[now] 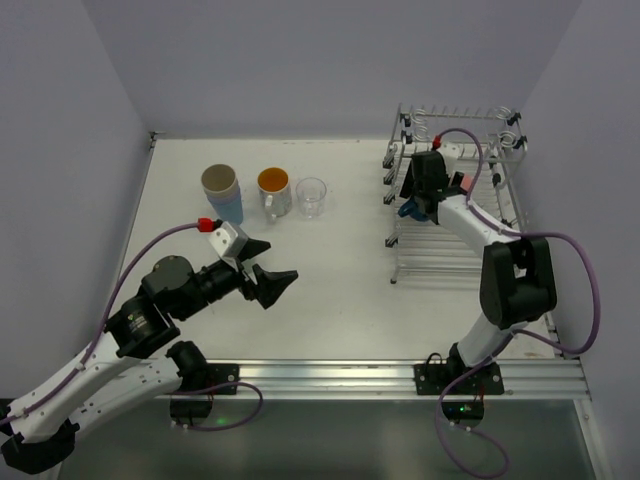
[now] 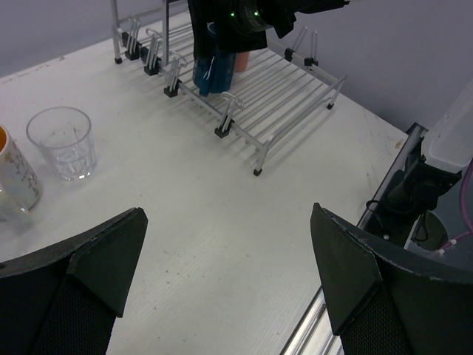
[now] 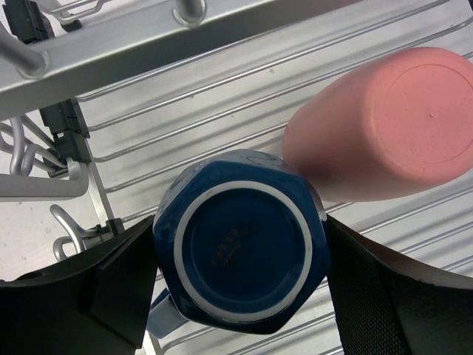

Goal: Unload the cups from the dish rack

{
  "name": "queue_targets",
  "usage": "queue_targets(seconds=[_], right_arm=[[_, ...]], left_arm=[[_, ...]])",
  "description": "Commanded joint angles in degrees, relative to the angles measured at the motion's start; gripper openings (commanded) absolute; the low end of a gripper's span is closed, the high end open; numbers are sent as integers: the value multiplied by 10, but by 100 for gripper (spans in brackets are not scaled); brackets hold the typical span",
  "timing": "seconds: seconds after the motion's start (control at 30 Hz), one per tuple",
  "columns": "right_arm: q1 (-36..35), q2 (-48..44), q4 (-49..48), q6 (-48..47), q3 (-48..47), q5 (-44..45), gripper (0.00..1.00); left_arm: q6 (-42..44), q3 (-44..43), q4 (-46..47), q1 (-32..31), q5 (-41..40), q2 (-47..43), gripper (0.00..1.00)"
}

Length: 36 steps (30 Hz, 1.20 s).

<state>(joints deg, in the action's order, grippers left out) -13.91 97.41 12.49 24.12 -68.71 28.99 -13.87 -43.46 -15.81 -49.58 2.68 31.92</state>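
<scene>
The dish rack [image 1: 470,252] stands at the right. On its lower tier a dark-blue mug [image 3: 240,255] sits upside down, with a pink cup [image 3: 392,126] lying against it. My right gripper [image 3: 240,274] is shut on the dark-blue mug [image 1: 408,210], one finger pressed to each side. A light-blue tumbler [image 1: 225,195], an orange-inside white mug [image 1: 274,190] and a clear glass [image 1: 311,197] stand upright on the table at the back left. My left gripper [image 1: 272,270] hovers open over bare table, with nothing between its fingers.
In the left wrist view the clear glass [image 2: 63,142] is at the far left and the rack [image 2: 295,92] at the far centre. The table's metal front rail [image 1: 400,372] runs along the near edge. Walls close in the back and both sides.
</scene>
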Motion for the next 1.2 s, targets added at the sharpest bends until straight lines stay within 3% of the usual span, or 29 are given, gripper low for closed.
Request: queue_targets(seconds=[0.0, 0.27, 0.67, 0.9, 1.17], right_arm=[[-2, -37, -49, 8, 16, 6, 52], [-9, -169, -91, 7, 110, -4, 49], [-11, -352, -121, 52, 234, -139, 49], [-11, -481, -163, 110, 284, -296, 49], [-10, -588, -227, 173, 331, -450, 49]], left_arm=[[12, 1, 12, -2, -7, 1, 100], [10, -2, 17, 0, -7, 19, 100], [-68, -23, 66, 4, 57, 95, 100], [-199, 22, 262, 4, 73, 175, 100], [-297, -1, 397, 5, 70, 304, 100]])
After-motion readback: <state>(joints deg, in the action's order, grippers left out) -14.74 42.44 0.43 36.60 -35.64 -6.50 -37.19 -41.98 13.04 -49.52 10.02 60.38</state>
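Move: Between the right fingers, the blue mug is already held, upside down on the rack. The open left gripper, the likely taker, is about 32 cm to its left, 28 cm back and 18 cm higher. The pink cup stands some 8 cm to the right and 2 cm farther out. From the left hand, the blue mug lies roughly 28 cm ahead, 32 cm right and 18 cm below; the clear glass is about 29 cm ahead, 3 cm right and 25 cm below. Drawing back almost level at first, then rising and swinging left, the right hand keeps its grip and carries the blue mug about 16 cm back and 13 cm up, away from the pink cup, tipping its fingers up and turning counter-clockwise some 30 degrees. The left hand, still wide open, comes about 11 cm right towards the mug, slightly forward and down, fingers tipping down. ##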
